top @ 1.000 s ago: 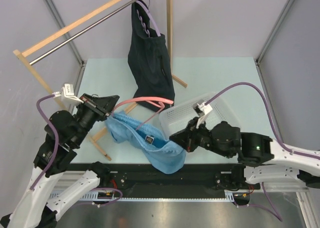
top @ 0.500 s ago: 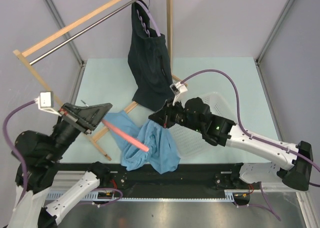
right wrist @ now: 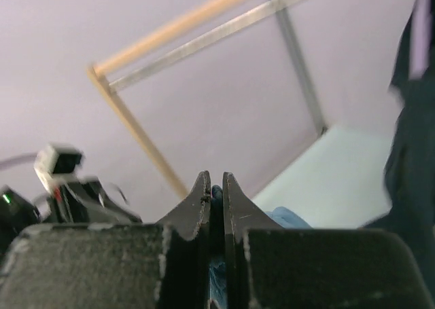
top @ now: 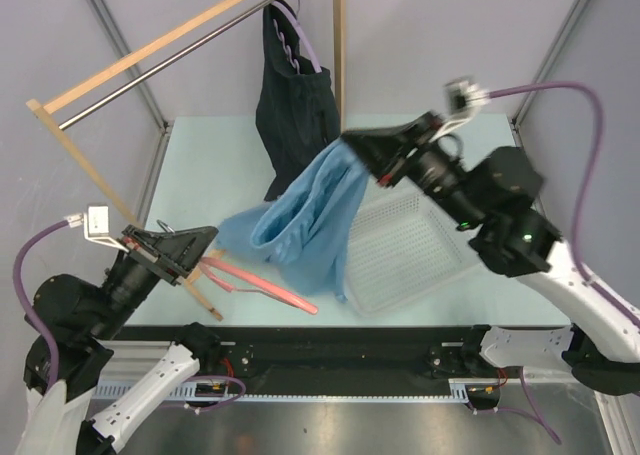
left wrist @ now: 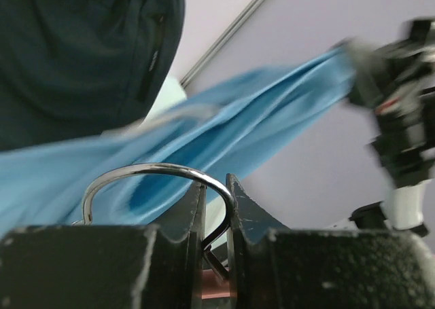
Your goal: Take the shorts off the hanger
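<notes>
My right gripper point(top: 350, 141) is shut on the light sky-blue shorts point(top: 305, 215) and holds them high, the cloth hanging down over the table's middle; in the right wrist view a strip of blue cloth point(right wrist: 216, 195) shows between the shut jaws. My left gripper point(top: 208, 237) is shut on the metal hook point(left wrist: 163, 173) of the pink hanger point(top: 260, 283), which is held up at the front left, free of the blue cloth. The dark navy shorts point(top: 297, 125) hang on a lilac hanger point(top: 300, 37) from the rack at the back.
A wooden clothes rack point(top: 150, 50) with a metal rail spans the back left; its upright post point(top: 339, 55) stands beside the dark shorts. A clear plastic basket point(top: 410, 250) sits on the right of the pale green table point(top: 430, 140).
My right gripper has swung up and to the back right, pulling the blue shorts off the pink hanger. The hanger has moved to the front left in my left gripper, bare now.
</notes>
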Robot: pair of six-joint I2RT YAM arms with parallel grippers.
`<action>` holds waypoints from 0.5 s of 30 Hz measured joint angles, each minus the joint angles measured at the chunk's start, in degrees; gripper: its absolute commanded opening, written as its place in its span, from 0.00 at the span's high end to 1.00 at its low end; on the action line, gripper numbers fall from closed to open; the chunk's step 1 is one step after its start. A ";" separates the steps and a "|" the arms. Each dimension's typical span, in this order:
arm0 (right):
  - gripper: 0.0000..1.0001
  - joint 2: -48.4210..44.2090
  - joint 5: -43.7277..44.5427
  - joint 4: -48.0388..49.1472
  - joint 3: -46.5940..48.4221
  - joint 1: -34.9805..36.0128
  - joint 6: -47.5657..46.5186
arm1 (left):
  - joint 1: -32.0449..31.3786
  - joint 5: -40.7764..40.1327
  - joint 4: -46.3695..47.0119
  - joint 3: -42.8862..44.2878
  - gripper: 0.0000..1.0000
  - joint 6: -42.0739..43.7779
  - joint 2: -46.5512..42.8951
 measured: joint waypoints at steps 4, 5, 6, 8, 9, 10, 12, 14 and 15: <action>1.00 0.15 3.76 -3.85 14.23 -1.03 -5.86 | 0.00 -0.46 -1.81 -1.40 1.00 0.76 -0.13; 1.00 0.11 4.46 -4.28 16.63 -1.14 -7.04 | 0.00 -0.52 -2.03 -1.73 1.00 0.85 -0.24; 1.00 0.04 5.33 -4.96 19.76 -1.14 -8.52 | 0.00 -0.76 -2.23 -2.03 1.00 1.07 -0.33; 1.00 0.07 6.91 -5.77 24.72 -1.18 -11.34 | 0.00 -0.96 -2.60 -2.54 1.00 1.29 -0.52; 1.00 0.24 7.78 -6.69 27.23 -1.18 -12.79 | 0.00 -1.07 -2.71 -2.73 1.00 1.55 -0.57; 1.00 0.26 8.41 -7.15 28.59 -1.18 -13.94 | 0.00 -1.14 -2.75 -2.80 1.00 1.64 -0.57; 1.00 0.04 10.05 -7.93 31.23 -1.25 -16.31 | 0.00 -1.18 -2.80 -2.84 1.00 1.68 -0.57; 1.00 -0.26 11.52 -8.26 32.20 -1.22 -18.34 | 0.00 -1.22 -2.80 -2.86 1.00 1.68 -0.57; 1.00 -0.46 12.11 -8.41 32.24 -1.25 -19.04 | 0.00 -1.22 -2.78 -2.91 1.00 1.68 -0.57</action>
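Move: My right hand still grips the blue shorts, already pulled off the hanger's arms. The white basket lies about 12 cm to its right, 7 cm ahead and some 48 cm below. The dark shorts hang roughly 17 cm ahead, 7 cm to its left and 20 cm lower. From my left hand, which still holds the hanger by its hook, the basket is around 32 cm right, 16 cm ahead and 40 cm down. I sweep my right hand up about 18 cm and some 16 cm to the right, away from the hanger and high above the basket, slowing towards the end. It swings roughly 20 degrees clockwise and points more upward, fingers shut on the cloth. My left hand keeps the hanger's hook pinched and sinks about 3 cm. ##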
